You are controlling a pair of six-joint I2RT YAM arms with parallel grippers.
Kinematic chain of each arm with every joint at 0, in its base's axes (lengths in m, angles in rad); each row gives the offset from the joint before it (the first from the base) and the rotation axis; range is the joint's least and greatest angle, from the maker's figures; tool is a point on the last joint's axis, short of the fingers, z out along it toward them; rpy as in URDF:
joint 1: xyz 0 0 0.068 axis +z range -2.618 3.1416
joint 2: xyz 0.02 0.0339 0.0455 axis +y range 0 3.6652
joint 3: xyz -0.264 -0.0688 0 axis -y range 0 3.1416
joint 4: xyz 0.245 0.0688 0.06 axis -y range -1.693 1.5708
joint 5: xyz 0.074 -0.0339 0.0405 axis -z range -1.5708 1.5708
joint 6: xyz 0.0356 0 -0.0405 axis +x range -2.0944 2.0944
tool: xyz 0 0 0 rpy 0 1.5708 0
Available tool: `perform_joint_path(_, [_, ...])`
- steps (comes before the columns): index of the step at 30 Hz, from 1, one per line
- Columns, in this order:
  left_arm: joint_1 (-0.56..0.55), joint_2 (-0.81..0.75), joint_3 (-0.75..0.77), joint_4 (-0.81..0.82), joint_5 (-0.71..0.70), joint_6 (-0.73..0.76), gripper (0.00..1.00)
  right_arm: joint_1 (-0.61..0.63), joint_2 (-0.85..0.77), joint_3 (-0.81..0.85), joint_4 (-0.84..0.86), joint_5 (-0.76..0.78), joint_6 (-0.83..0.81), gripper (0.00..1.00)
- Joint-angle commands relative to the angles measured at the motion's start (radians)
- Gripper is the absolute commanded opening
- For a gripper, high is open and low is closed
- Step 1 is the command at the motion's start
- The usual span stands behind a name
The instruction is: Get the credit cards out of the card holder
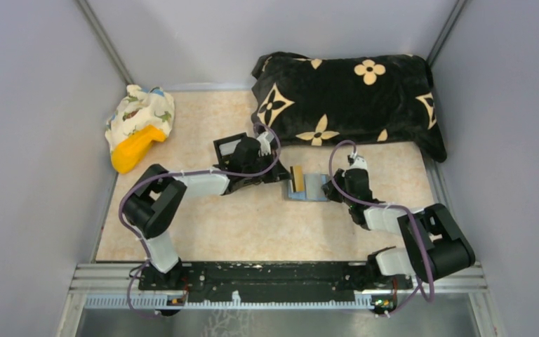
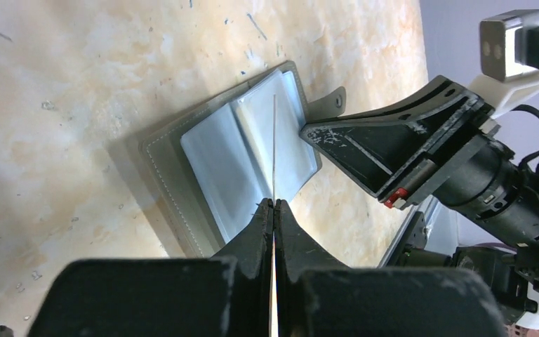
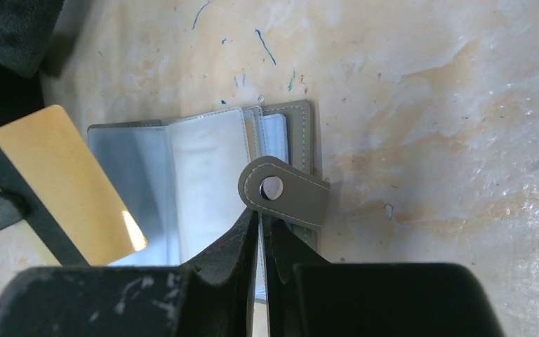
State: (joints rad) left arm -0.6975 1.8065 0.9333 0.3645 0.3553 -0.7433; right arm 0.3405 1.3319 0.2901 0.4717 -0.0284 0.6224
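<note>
The grey card holder [image 1: 311, 188] lies open on the table, its light-blue plastic sleeves [image 3: 203, 168] facing up. My left gripper [image 2: 274, 205] is shut on a gold credit card [image 3: 63, 186] with a black stripe. It holds the card on edge over the holder's left half, where it shows as a gold sliver [image 1: 297, 178]. In the left wrist view the card [image 2: 274, 140] is only a thin line. My right gripper [image 3: 260, 214] is shut on the holder's right edge at its snap strap [image 3: 284, 191]. Whether other cards sit in the sleeves cannot be told.
A black pillow with beige flowers [image 1: 344, 95] lies along the back. A patterned cloth around a yellow object [image 1: 139, 126] sits at the back left. A black box [image 1: 229, 147] stands just behind my left wrist. Grey walls close in both sides.
</note>
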Motion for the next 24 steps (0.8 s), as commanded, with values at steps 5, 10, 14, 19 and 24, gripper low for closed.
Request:
perform_joint_path(5, [0.072,-0.059,-0.051,0.087,0.139,0.018,0.00,0.012,-0.046,-0.019,-0.077,-0.019,-0.051,0.08])
perform_joint_path(10, [0.124,-0.087,-0.093,0.242,0.283,-0.051,0.00,0.012,-0.216,-0.032,-0.056,-0.094,-0.099,0.18])
perform_joint_path(14, [0.130,-0.090,-0.083,0.302,0.372,-0.078,0.00,0.010,-0.318,-0.012,-0.041,-0.211,-0.110,0.48])
perform_joint_path(19, [0.131,-0.033,-0.125,0.587,0.501,-0.249,0.00,0.009,-0.313,-0.005,0.071,-0.362,-0.070,0.66])
perform_joint_path(24, [0.131,0.037,-0.165,0.863,0.558,-0.421,0.00,0.008,-0.305,-0.011,0.154,-0.398,-0.049,0.66])
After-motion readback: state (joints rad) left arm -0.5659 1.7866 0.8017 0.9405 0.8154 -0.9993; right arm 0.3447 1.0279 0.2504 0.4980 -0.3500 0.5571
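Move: My left fingers hold the gold card, already clear of the card holder; the right gripper, where the card is bound, is about 13 cm to their right, 2 cm back and 6 cm lower. From my right hand, the gold card is some 9 cm left, 2 cm ahead and 5 cm up, while the open card holder's middle is about 6 cm left, 1 cm ahead and 1 cm lower. The card box is about 13 cm left and 8 cm ahead of my left hand, 6 cm below. I let go of the card holder's edge with my right hand, opening it wide as it rises about 9 cm and goes left and a little back towards the gold card, tips swinging up and counter-clockwise. My left hand keeps its pinch on the card, first drifting left, then climbing about 9 cm in all while easing back and right, tilting some 30 degrees to bring its fingers nearly level. ##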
